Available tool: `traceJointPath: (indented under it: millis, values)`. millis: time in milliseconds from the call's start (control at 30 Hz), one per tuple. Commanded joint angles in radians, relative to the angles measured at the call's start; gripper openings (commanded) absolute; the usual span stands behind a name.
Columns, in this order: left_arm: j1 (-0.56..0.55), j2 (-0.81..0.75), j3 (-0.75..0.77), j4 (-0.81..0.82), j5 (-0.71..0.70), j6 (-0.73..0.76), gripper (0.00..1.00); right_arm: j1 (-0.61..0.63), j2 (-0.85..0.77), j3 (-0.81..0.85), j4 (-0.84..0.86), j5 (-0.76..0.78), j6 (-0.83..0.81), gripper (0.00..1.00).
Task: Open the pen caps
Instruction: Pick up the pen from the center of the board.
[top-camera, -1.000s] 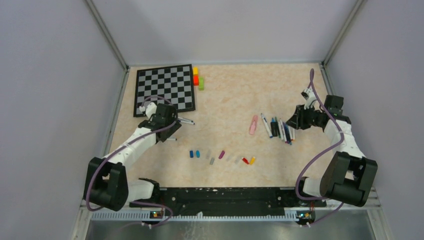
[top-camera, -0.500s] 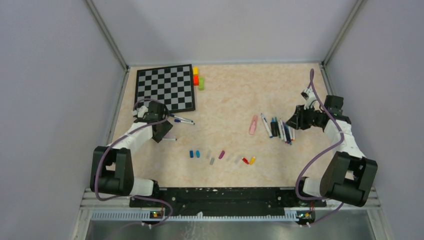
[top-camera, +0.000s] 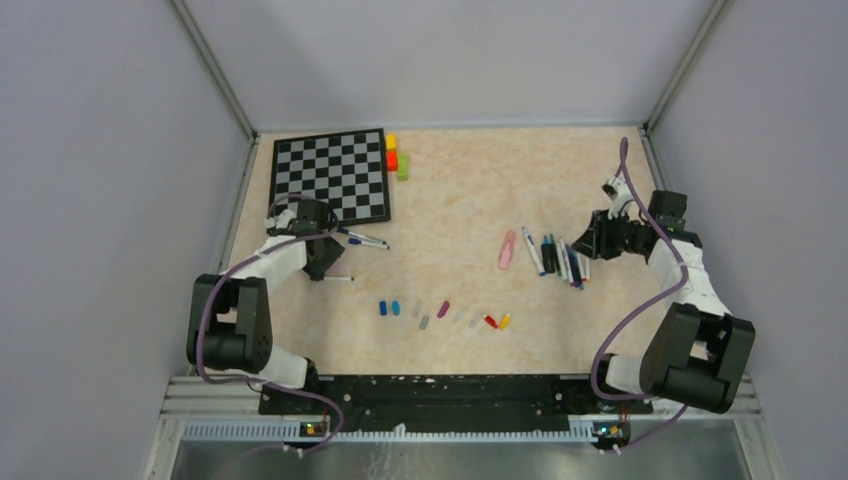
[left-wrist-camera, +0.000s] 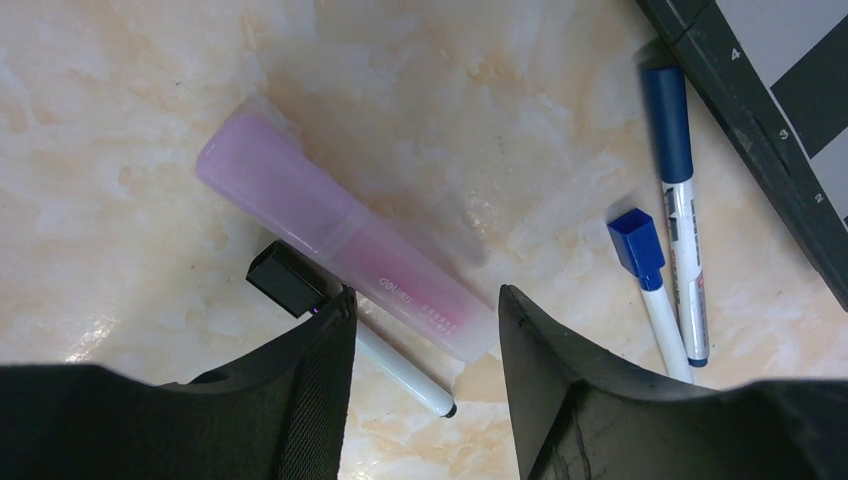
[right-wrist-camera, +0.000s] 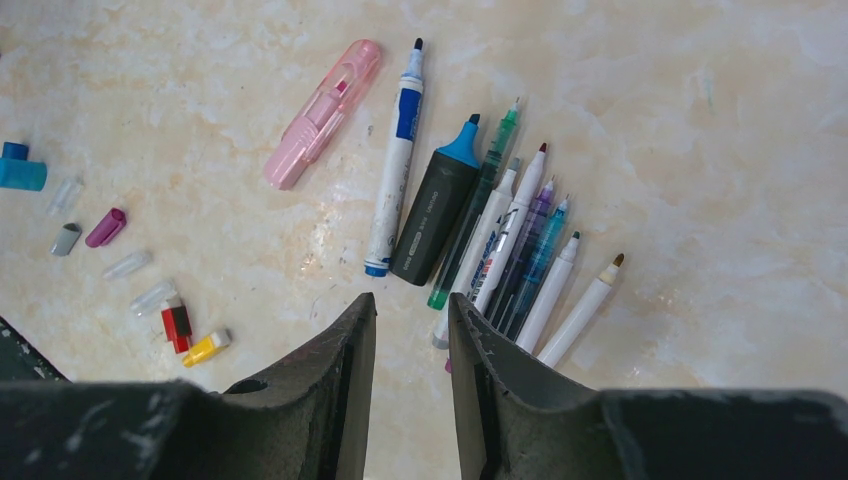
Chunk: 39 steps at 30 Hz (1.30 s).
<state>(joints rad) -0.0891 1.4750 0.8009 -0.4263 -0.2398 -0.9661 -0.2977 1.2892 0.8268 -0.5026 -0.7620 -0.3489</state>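
Note:
My left gripper (left-wrist-camera: 425, 320) is open, low over the table near the chessboard corner. Its jaws straddle the near end of a capped pink highlighter (left-wrist-camera: 330, 225) and a thin white pen (left-wrist-camera: 400, 368) with a black cap (left-wrist-camera: 287, 280). Two blue-capped pens (left-wrist-camera: 672, 215) lie to the right of them. My right gripper (right-wrist-camera: 412, 305) is open with nothing in it, hovering just short of a row of uncapped pens (right-wrist-camera: 500, 225) and a second pink highlighter (right-wrist-camera: 322, 112). Loose pen caps lie in a line: blue (top-camera: 388, 308), magenta (top-camera: 443, 309), red (top-camera: 490, 321), yellow (top-camera: 505, 321).
The chessboard (top-camera: 330, 178) fills the far left of the table, with yellow, red and green blocks (top-camera: 394, 156) at its right edge. Side walls stand close to both arms. In the left wrist view the board's dark rim (left-wrist-camera: 760, 150) runs just right of the blue pens.
The left elbow has moved forward and slightly away from the left wall, its gripper has shifted slightly left, and its jaws have narrowed. The right arm has not moved.

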Motion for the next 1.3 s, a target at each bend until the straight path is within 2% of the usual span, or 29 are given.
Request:
traceJointPath:
  millis: [0, 233, 433, 633, 800, 933, 1133, 1267]
  values:
    - [0.013, 0.024, 0.044, 0.027, -0.004, 0.006, 0.57, -0.013, -0.033, 0.046, 0.012, -0.011, -0.021, 0.32]
    - [0.024, 0.127, 0.148, -0.053, -0.032, -0.018, 0.56, -0.013, -0.035, 0.045, 0.009, -0.011, -0.02, 0.32]
    - [0.028, 0.285, 0.306, -0.205, -0.041, -0.031, 0.48, -0.013, -0.035, 0.047, 0.01, -0.007, -0.022, 0.32]
    - [0.034, 0.377, 0.38, -0.26, -0.03, -0.033, 0.43, -0.013, -0.037, 0.048, 0.01, -0.006, -0.024, 0.32]
    - [0.04, 0.378, 0.366, -0.259, -0.029, -0.045, 0.38, -0.014, -0.037, 0.049, 0.008, -0.004, -0.025, 0.32]
    - [0.041, 0.368, 0.353, -0.26, -0.019, -0.047, 0.21, -0.013, -0.04, 0.05, 0.007, -0.004, -0.025, 0.32]
    - [0.041, 0.304, 0.313, -0.251, -0.015, -0.035, 0.16, -0.014, -0.041, 0.051, 0.004, -0.004, -0.028, 0.32]
    - [0.042, 0.194, 0.26, -0.215, -0.008, -0.006, 0.12, -0.014, -0.042, 0.052, 0.003, -0.007, -0.028, 0.32]
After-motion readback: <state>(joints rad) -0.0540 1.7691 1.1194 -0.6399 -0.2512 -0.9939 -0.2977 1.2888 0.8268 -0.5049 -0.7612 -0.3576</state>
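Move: The thick purple pen lies crosswise under the left hand, its right end between the open fingers; its middle is about 3 cm to the left, 1 cm ahead and 2 cm below. The black-capped pen lies 2 cm back and 1 cm left. The blue-capped pen is some 6 cm ahead and 10 cm right, the navy-capped pen 8 ahead and 9 right. For the idle right hand, the purple pen lies roughly 65 cm left, about level, 10 cm lower. The purple pen is taken near its right end: the left hand slides about 5 cm forward towards the chessboard, sinking about 1 cm while its fingers tip some 10 degrees more steeply down. Still narrowing on the way, the fingers then close at the far point and pinch the pen by its sides, and the hand starts back about 1 cm. ##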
